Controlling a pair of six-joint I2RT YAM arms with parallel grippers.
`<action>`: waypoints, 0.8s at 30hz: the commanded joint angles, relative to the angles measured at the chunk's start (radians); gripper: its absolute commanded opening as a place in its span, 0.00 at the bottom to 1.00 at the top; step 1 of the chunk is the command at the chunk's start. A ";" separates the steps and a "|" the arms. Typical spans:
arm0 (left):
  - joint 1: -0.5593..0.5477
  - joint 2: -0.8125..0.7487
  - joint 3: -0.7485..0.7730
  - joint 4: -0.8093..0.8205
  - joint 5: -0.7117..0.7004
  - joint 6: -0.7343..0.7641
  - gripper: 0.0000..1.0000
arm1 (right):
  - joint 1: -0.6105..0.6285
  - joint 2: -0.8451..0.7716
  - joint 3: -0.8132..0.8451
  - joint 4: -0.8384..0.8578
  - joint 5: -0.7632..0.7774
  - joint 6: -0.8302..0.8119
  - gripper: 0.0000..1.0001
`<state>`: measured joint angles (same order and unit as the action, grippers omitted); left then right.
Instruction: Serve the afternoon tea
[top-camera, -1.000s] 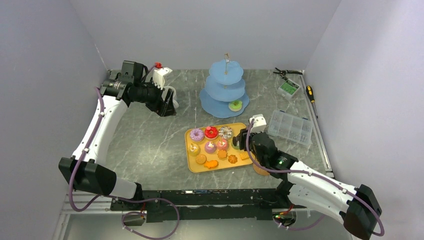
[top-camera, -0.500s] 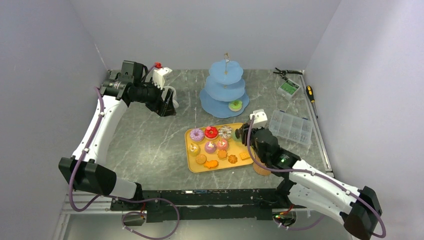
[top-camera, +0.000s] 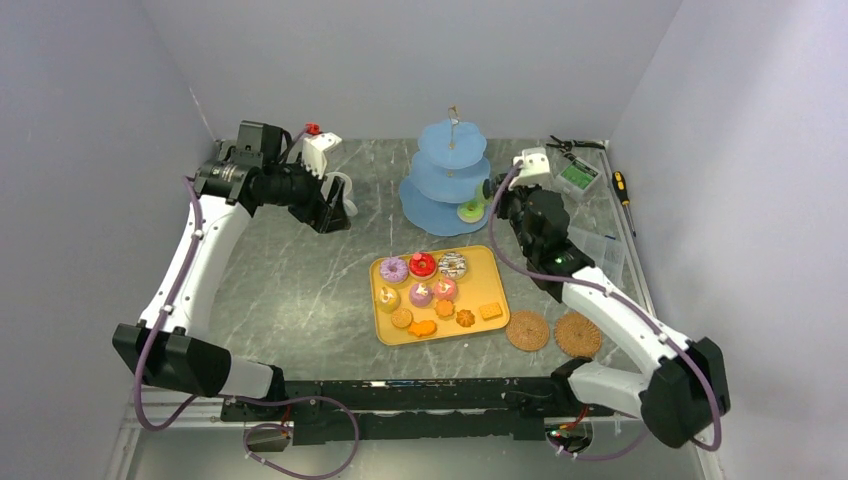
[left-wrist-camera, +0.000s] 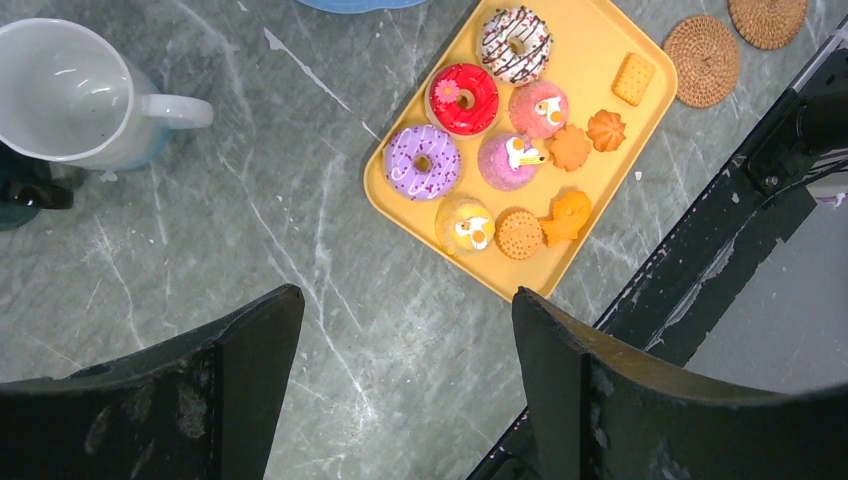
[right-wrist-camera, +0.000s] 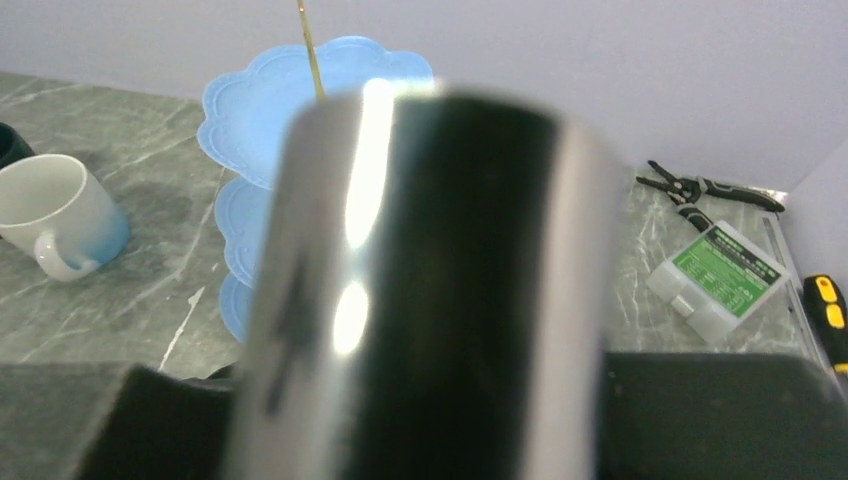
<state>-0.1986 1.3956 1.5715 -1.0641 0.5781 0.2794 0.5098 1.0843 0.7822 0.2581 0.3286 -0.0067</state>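
A yellow tray (top-camera: 492, 264) (left-wrist-camera: 600, 40) holds several doughnuts (top-camera: 422, 264) (left-wrist-camera: 463, 98), small cupcakes (left-wrist-camera: 540, 108) and orange biscuits (top-camera: 490, 311) (left-wrist-camera: 634, 78). Behind it the light-blue three-tier stand (top-camera: 450, 175) (right-wrist-camera: 270, 110) has a green doughnut (top-camera: 470, 211) on its bottom tier. My right gripper (top-camera: 493, 190) (right-wrist-camera: 415, 400) hovers at the stand's right side, shut on a dark shiny thing that looks like the black tongs (right-wrist-camera: 430, 280); their tips are hidden. My left gripper (top-camera: 335, 215) (left-wrist-camera: 408, 295) hangs open and empty over bare table by the white mug (top-camera: 340, 187) (left-wrist-camera: 65, 90) (right-wrist-camera: 60, 210) and dark green mug (left-wrist-camera: 20, 195).
Two woven coasters (top-camera: 527, 330) (left-wrist-camera: 705, 60) lie right of the tray. At the back right are pliers (top-camera: 575, 145) (right-wrist-camera: 710, 187), a green-labelled box (top-camera: 578, 177) (right-wrist-camera: 715, 275), a screwdriver (top-camera: 622, 187) and a clear parts box (top-camera: 610, 255). Walls close in on three sides.
My right arm has swung from the tray's right edge up and back to the stand's right side, uncovering both coasters. The left arm has barely moved.
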 joint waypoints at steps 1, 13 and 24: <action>0.007 -0.041 0.025 -0.002 0.008 0.014 0.82 | -0.046 0.081 0.088 0.158 -0.088 -0.039 0.33; 0.006 -0.051 0.004 0.009 0.003 0.015 0.82 | -0.103 0.298 0.195 0.273 -0.165 -0.037 0.34; 0.010 -0.049 0.004 0.005 0.008 0.023 0.82 | -0.122 0.424 0.210 0.355 -0.162 -0.023 0.36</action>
<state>-0.1947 1.3716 1.5711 -1.0630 0.5781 0.2817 0.3962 1.5028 0.9489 0.4858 0.1726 -0.0341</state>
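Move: Right of the blue cake stand, the right hand holds the green cupcake. The middle tier's centre lies about 8 cm ahead, 10 cm left and 6 cm below it, with the top tier centred directly over that, some 4 cm above hand height. The green doughnut on the bottom tier is about 6 cm ahead, 5 cm left and 13 cm down. From the left hand, the middle tier is roughly 13 cm ahead, 22 cm right and 6 cm lower. Carrying the green cupcake forward about 9.5 cm along the right side of the cake stand, the right hand drifts slightly left towards the middle tier, slowing as it goes. It travels nearly level at first, then sinks some 3 cm near the end; the fingers stay forward-pointing and keep their hold. ##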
